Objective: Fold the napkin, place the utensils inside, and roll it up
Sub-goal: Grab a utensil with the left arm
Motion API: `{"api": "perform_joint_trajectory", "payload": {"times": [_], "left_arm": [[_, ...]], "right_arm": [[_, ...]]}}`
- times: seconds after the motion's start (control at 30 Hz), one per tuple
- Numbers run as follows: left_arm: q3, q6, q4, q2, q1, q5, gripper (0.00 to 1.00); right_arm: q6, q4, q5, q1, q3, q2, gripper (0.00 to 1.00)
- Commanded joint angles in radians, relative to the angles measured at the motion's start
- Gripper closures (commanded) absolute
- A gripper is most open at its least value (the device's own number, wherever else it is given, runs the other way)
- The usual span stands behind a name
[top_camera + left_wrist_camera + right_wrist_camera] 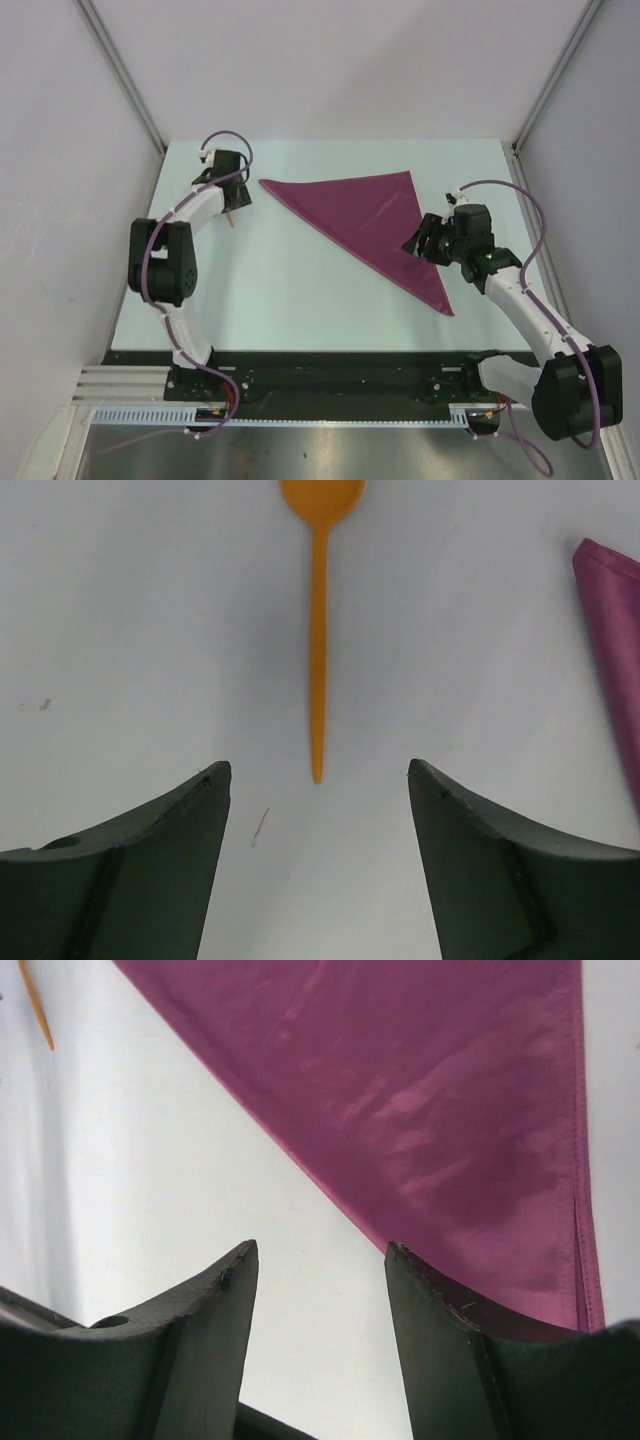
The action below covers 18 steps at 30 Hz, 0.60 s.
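The plum napkin (372,220) lies flat on the table, folded into a triangle; its long folded edge runs from the far left corner to the near right point. An orange spoon-like utensil (318,630) lies left of it, handle tip pointing at my left gripper (318,772). That gripper is open, with the tip just ahead of its fingers and nothing between them. In the top view my left gripper (233,203) hovers over the utensil (231,218). My right gripper (419,243) is open at the napkin's (430,1100) right side, its right finger (440,1330) over the cloth edge.
The pale table (300,290) is walled by white panels on three sides. A corner of the napkin (612,650) shows at the right of the left wrist view. The utensil (36,1005) shows far off in the right wrist view.
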Motion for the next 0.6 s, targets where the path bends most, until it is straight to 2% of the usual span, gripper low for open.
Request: {"api": "perform_joint_trajectory", "payload": {"times": [0.0, 0.27, 0.4, 0.57], "left_arm": [[0.111, -0.091, -0.002, 0.096, 0.029, 0.016, 0.26], [0.192, -0.125, -0.014, 0.217, 0.086, 0.062, 0.32], [0.224, -0.147, -0.012, 0.252, 0.116, 0.129, 0.42], [0.293, -0.142, -0.054, 0.3, 0.117, 0.149, 0.45]], "right_arm": [[-0.024, 0.038, -0.063, -0.005, -0.007, -0.054, 0.41], [-0.036, 0.013, -0.089, -0.006, 0.002, -0.083, 0.42], [-0.029, 0.009, -0.095, -0.005, 0.0, -0.088, 0.42], [-0.024, 0.002, -0.1, -0.005, -0.001, -0.1, 0.42]]}}
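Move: The utensil, an orange spoon, lies about 8 cm ahead of the left gripper, 4 cm to its left and roughly 7 cm below, bowl outward and handle towards the gripper. The napkin's left corner is some 14 cm ahead and 4 cm right; the napkin's middle is about 33 cm right and 3 cm ahead. From the right gripper, the spoon lies roughly 43 cm left, 22 cm ahead and 12 cm down. Bring the left gripper down about 5.5 cm onto the spoon's handle while reaching some 4.5 cm forward and 3 cm left, down fast first, then more gently. Turn it slightly counter-clockwise, let its left side dip a little, and narrow the still-open fingers so they straddle the handle without gripping. Ease the empty right gripper up and slightly back, about 2 cm. ##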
